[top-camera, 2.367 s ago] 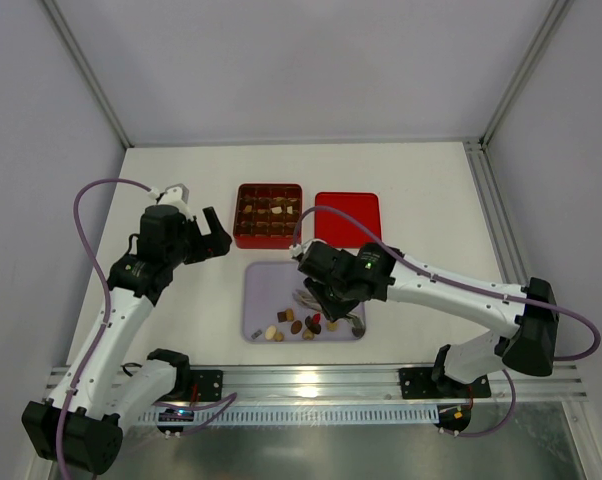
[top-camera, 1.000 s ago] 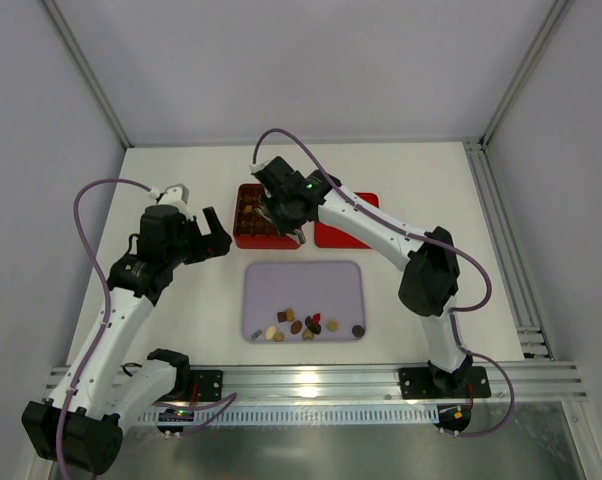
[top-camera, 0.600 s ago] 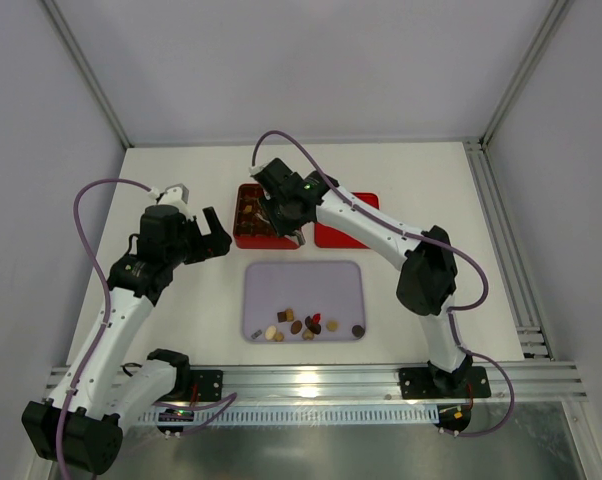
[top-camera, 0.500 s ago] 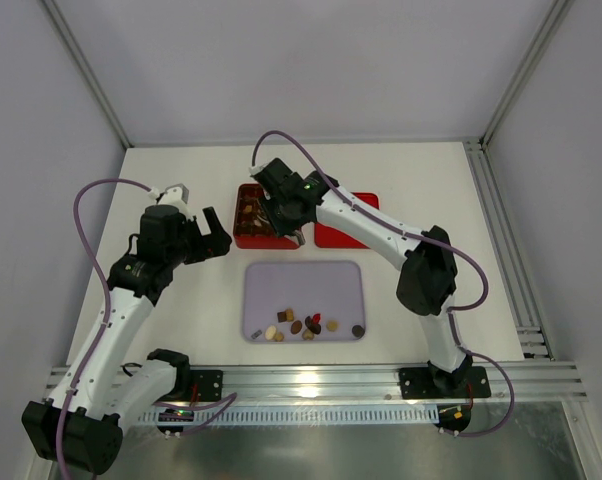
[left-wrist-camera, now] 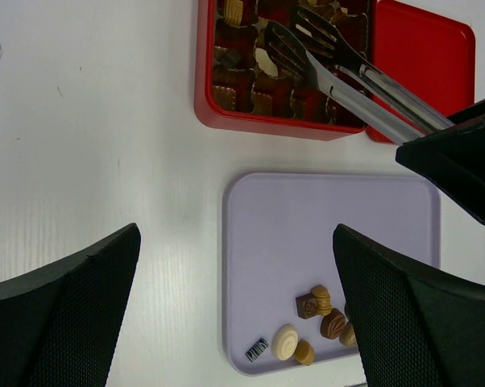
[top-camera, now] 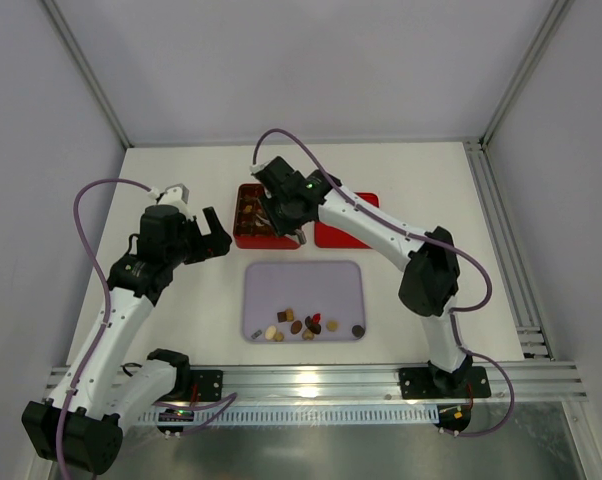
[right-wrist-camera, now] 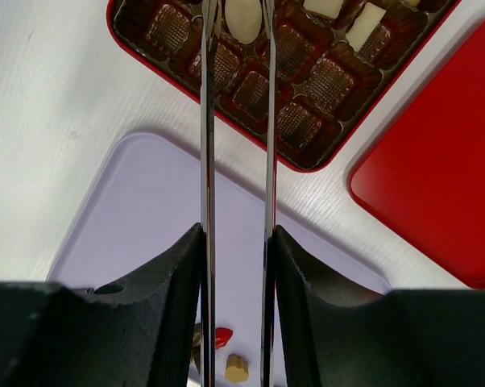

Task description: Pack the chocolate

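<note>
Several chocolates point(top-camera: 306, 325) lie along the near edge of the lilac tray point(top-camera: 303, 285), brown, tan, cream and one reddish point(right-wrist-camera: 223, 337). More sit in the red gridded box point(top-camera: 245, 218). My right gripper point(right-wrist-camera: 237, 234) is shut on metal tongs point(right-wrist-camera: 207, 121), whose tips reach over the box. A cream oval chocolate point(right-wrist-camera: 242, 16) lies between the tips, which stand slightly apart; whether they touch it I cannot tell. My left gripper point(left-wrist-camera: 236, 234) hangs open and empty above bare table to the left of the box and tray.
The red lid point(right-wrist-camera: 436, 185) lies flat to the right of the box. A small striped piece point(left-wrist-camera: 257, 349) rests at the tray's near left corner. Grey walls close off the table point(top-camera: 171, 180) on three sides, and a metal rail point(top-camera: 311, 380) runs along the front.
Since the earliest frame my right arm has swung from the tray up to the red box. Over the last second it has barely moved. The left arm has stayed still.
</note>
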`<state>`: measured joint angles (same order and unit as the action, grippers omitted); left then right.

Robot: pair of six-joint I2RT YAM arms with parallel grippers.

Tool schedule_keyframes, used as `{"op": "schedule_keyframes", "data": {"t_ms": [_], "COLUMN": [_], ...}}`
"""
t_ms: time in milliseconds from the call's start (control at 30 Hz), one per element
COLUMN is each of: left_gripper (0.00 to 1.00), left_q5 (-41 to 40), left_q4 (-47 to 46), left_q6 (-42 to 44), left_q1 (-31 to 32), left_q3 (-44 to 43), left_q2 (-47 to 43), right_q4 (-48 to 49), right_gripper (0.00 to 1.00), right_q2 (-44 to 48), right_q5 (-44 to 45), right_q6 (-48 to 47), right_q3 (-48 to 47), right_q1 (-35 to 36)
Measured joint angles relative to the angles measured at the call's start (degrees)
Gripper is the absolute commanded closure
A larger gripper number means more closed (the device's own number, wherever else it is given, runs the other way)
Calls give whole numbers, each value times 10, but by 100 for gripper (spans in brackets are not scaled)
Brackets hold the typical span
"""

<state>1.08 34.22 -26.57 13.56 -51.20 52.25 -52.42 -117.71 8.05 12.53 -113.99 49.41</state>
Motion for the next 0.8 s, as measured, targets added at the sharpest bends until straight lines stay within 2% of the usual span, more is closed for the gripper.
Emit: {"op": "schedule_keyframes", "data": {"t_ms": [167,400,567,800], "left_gripper": [0,0,0,0], "left_q5": [0,0,0,0], "left_q4": [0,0,0,0], "left_q6": [0,0,0,0], "left_q1": [0,0,0,0], "left_q3": [0,0,0,0], "left_q2": [0,0,0,0], "right_q4": [-3,-4,-18,-45], "right_gripper": [59,60,60,60], "right_q2": [51,225,315,342], "right_q5": [5,9,8,-9], "right_q6": [0,10,26,56], "right_q3": [15,148,253,353], "right_q1": [0,15,69,158]}}
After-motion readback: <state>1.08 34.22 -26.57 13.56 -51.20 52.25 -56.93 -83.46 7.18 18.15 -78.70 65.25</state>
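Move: From the right gripper, whose long fork tips reach down into the box, the square brown chocolate in the tray lies some 18 cm back, about 1 cm right and 13 cm below. The ridged chocolate sits about 2 cm to the right of the square one; the white oval in the tray is 22 cm back and 2 cm left of the hand. The box's middle is 7 cm ahead, 3 cm left. From the left gripper, the square chocolate is about 13 cm back, 13 cm right. Lift the right gripper's fork tips clear of the white chocolate already laid in the box, rising about 8 cm, then swing back some 19 cm and a little right, away from the box and over the tray. Sink again by about 6 cm towards the square and ridged chocolates, turning the wrist slightly counter-clockwise and keeping the fingers part-open and empty. ##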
